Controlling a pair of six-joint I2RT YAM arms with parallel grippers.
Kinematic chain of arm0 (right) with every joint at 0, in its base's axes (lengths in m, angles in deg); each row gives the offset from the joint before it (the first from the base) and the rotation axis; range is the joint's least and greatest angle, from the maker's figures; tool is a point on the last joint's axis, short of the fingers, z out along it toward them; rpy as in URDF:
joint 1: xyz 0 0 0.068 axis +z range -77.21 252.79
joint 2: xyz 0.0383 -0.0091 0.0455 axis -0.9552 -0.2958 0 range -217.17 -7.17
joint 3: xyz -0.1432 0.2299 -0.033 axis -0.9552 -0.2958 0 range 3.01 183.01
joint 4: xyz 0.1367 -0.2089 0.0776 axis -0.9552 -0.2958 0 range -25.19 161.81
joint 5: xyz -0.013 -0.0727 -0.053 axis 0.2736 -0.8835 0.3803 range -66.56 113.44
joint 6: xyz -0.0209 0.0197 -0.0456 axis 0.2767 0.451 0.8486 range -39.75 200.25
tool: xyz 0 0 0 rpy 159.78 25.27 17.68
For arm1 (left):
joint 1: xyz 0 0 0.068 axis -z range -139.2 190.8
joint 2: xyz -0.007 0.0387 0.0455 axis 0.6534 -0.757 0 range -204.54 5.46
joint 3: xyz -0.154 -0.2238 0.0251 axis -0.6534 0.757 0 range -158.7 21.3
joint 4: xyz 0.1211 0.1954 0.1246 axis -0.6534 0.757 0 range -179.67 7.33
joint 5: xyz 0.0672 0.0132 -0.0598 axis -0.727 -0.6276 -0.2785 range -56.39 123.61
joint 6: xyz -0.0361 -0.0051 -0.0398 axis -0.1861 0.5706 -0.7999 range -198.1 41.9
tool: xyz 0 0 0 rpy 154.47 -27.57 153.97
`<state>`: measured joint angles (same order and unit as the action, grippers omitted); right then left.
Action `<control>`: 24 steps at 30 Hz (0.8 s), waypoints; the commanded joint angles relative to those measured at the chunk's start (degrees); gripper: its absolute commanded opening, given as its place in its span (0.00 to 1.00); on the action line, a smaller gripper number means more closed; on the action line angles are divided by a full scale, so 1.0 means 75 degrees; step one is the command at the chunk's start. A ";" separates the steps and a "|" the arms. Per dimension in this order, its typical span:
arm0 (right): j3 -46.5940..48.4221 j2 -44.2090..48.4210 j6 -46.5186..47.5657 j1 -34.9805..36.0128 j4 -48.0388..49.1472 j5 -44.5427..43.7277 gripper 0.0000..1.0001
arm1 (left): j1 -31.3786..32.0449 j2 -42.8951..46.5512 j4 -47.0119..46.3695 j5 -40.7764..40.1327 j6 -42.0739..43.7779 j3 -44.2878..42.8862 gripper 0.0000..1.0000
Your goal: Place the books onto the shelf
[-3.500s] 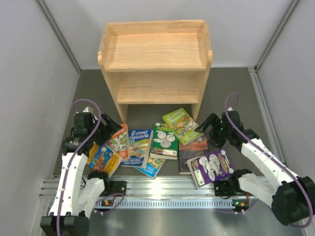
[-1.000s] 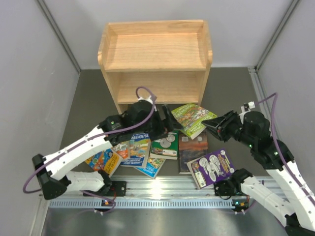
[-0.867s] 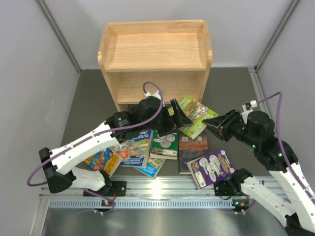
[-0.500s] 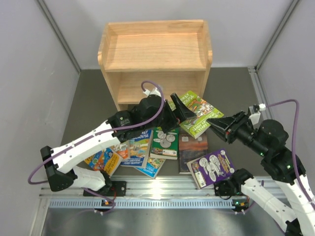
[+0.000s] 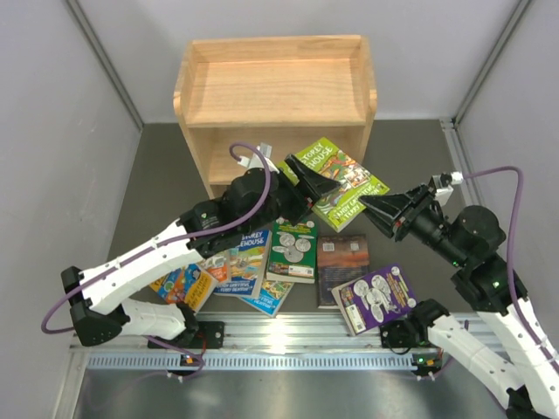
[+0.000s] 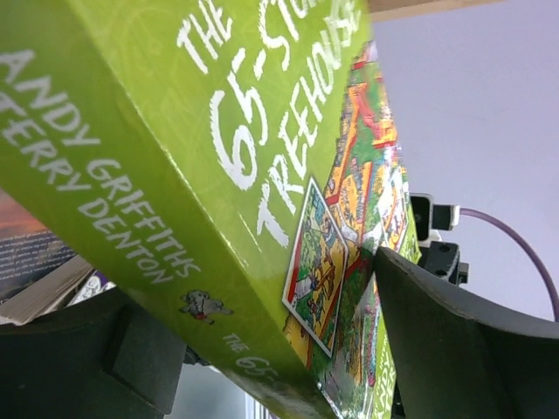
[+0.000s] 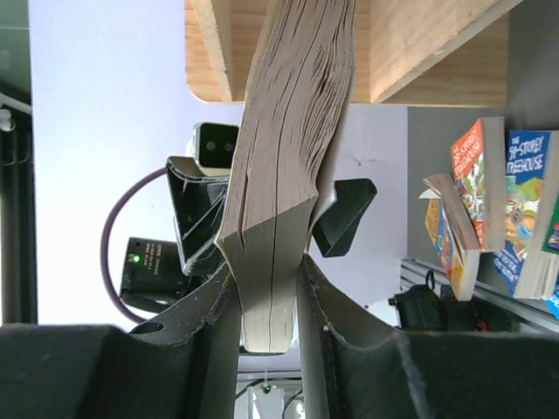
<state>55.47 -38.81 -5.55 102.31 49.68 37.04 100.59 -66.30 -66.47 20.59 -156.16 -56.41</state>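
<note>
A green book (image 5: pixel 341 179) hangs tilted in the air in front of the shelf's (image 5: pixel 275 96) lower tier. My right gripper (image 5: pixel 377 208) is shut on its right corner; in the right wrist view the page edges (image 7: pixel 284 175) are pinched between my right gripper's (image 7: pixel 269 271) fingers. My left gripper (image 5: pixel 306 175) is at the book's left edge, open. In the left wrist view the green cover (image 6: pixel 218 157) lies slantwise between my left gripper's (image 6: pixel 262 288) spread fingers. Other books lie on the table: a green one (image 5: pixel 293 249), a blue one (image 5: pixel 247 257), a dark brown one (image 5: pixel 342 259) and a purple one (image 5: pixel 377 297).
Orange and blue books (image 5: pixel 188 281) are stacked at the left near the left arm's base. The wooden shelf (image 7: pixel 419 44) stands at the back with grey walls on both sides. A metal rail (image 5: pixel 288 336) runs along the near edge.
The right gripper has raised the green book off the pile toward the shelf's lower tier. The left gripper has risen with it to the book's left edge, its fingers narrowing a little.
</note>
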 commanded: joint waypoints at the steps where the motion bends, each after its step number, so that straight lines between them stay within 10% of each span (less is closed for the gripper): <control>1: 0.0071 0.0234 -0.0337 0.0107 0.1743 0.0307 0.00 | 0.0067 -0.0051 -0.0574 -0.0199 -0.0197 -0.0044 0.83; 3: 0.0024 0.0292 -0.0338 0.0107 0.1791 0.0365 0.00 | 0.0079 -0.0157 -0.0574 -0.0186 -0.0186 -0.0173 0.76; 10: -0.0234 0.0515 -0.0256 0.0107 0.1662 0.0401 0.00 | 0.0149 -0.0333 -0.0223 -0.0420 0.0107 -0.0513 0.00; 13: -0.0246 0.0539 -0.0104 0.0119 0.1264 0.0447 0.00 | 0.0161 -0.0310 0.0385 -0.0573 0.0423 -0.0712 0.00; 18: -0.0070 0.0434 0.0551 0.0107 0.0374 0.0612 0.67 | 0.0184 -0.0170 0.1497 -0.1075 0.1547 -0.0935 0.00; 24: 0.0281 0.0398 0.1290 0.0107 -0.0775 0.0366 0.89 | 0.0266 -0.0052 0.2063 -0.1720 0.2837 -0.0784 0.00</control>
<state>53.77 -36.41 -0.52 102.38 46.71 40.23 102.12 -68.18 -52.54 12.94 -142.79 -61.53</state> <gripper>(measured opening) 0.879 0.332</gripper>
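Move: Reaching in at the spine of the green 65-Storey Treehouse book, the left hand has the book's middle about 3 cm ahead and 4 cm to its right, level with it. From the right hand, which already pinches the page end, that middle is some 5 cm ahead and 7 cm left. From the left hand the shelf's middle board lies roughly 24 cm ahead, 10 cm left and 15 cm lower. On the table about 33 cm below, the dark green book is 5 cm ahead and 6 cm left. Closing its open fingers across the spine, the left hand pinches the book and edges up about 2 cm while the right keeps its hold. Then the right opens wide, lets go and eases back and down slightly; the left dips some 5 cm from its high point, shifts about 4 cm left and rolls its left side up by about 20 degrees. ##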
